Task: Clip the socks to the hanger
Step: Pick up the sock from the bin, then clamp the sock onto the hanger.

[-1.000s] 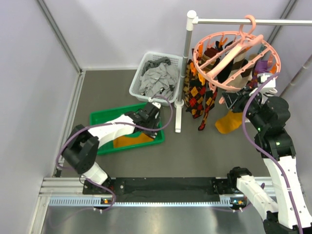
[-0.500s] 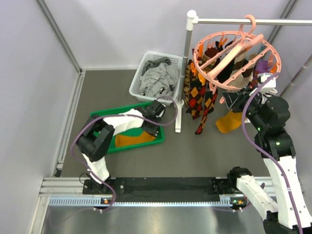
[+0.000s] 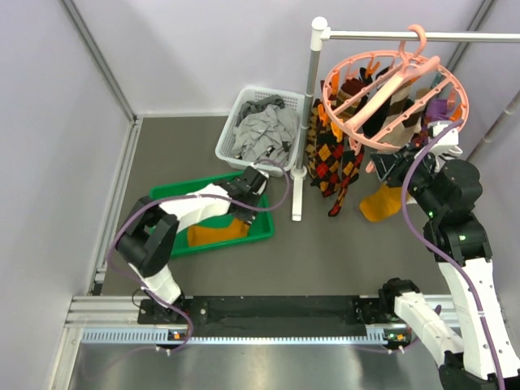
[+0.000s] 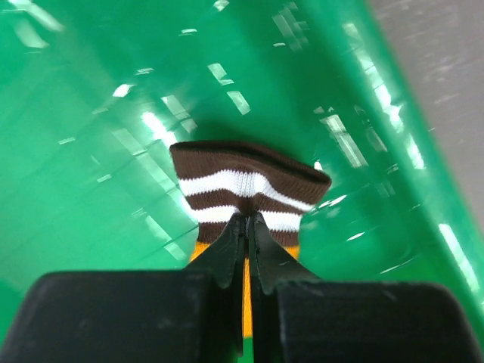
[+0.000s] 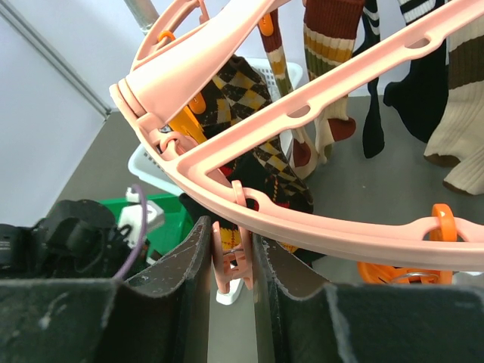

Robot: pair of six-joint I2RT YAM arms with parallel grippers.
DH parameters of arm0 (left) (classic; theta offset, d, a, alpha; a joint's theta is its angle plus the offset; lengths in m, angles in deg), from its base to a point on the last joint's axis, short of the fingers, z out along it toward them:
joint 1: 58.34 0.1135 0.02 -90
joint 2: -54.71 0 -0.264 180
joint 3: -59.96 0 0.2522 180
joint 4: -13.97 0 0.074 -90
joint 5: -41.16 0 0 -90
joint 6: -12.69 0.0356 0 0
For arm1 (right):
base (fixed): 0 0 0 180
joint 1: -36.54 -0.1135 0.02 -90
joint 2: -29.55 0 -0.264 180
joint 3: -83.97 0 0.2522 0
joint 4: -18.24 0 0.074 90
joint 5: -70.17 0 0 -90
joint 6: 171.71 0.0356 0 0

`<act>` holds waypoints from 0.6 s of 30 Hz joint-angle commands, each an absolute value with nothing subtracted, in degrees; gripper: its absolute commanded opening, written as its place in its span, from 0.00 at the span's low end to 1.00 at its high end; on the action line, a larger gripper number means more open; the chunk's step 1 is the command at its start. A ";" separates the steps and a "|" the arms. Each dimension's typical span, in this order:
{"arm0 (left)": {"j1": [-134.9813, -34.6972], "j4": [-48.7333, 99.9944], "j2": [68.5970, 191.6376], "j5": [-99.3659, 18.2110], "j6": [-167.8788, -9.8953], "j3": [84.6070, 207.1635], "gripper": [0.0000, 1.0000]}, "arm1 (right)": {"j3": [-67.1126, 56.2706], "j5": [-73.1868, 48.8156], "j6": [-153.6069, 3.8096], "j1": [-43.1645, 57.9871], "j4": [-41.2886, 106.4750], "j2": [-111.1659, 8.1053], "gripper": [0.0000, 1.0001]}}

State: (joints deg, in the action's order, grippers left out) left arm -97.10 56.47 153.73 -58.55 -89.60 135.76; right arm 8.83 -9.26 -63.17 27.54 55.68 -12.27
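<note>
A mustard-orange sock (image 3: 215,232) with a brown-and-white striped cuff (image 4: 249,181) lies in the green tray (image 3: 166,197). My left gripper (image 4: 247,220) is shut on the lower edge of that cuff, fingers pressed together with the fabric pinched between them; from above it sits at the tray's right end (image 3: 245,209). The salmon-pink ring hanger (image 3: 390,91) hangs from the rail. My right gripper (image 5: 231,236) is under its rim (image 5: 340,227), shut on a pink clip (image 5: 227,261). Another mustard sock (image 3: 380,203) hangs below the hanger.
A white basket (image 3: 230,145) of grey garments stands behind the tray. The white rail stand's post (image 3: 305,122) rises between basket and hanger. Argyle socks (image 3: 329,158) and dark striped ones (image 5: 333,30) dangle from the hanger. An orange clip (image 5: 446,219) sits on the rim right of my fingers.
My left gripper has closed on the sock's striped cuff after shifting about at the tray's right end. The right gripper stays on the pink clip.
</note>
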 commanded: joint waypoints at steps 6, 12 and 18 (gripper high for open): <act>-96.75 51.30 132.69 -68.61 -82.50 134.45 0.00 | 6.76 -9.28 -64.05 27.22 54.41 -12.90 0.00; -96.83 43.48 120.99 -64.58 -76.44 132.95 0.00 | 6.49 -9.37 -64.05 27.22 54.41 -12.81 0.00; -97.19 36.97 113.69 -51.67 -76.25 134.53 0.00 | 5.97 -9.72 -64.40 27.22 54.76 -13.08 0.00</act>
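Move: I already hold the orange sock by its striped cuff in my left hand. The hanger clip it is meant for is some 31 cm to my right, about 3 cm back and 34 cm higher. The green bin's middle is about 11 cm to my left and 2 cm ahead; the stand's foot is roughly 13 cm right and 14 cm ahead, and the grey basket about 25 cm ahead, 3 cm right. My right hand already has the clip between its fingers. I lift my left hand almost straight up, fast, about 25 cm out of the green bin, still pinching the sock's cuff in shut fingers. As I rise I tip the fingers up by some 40 degrees, from steeply down towards pointing ahead, and roll my hand's left side down a little. My right hand stays put, keeping its hold on the hanger clip. ##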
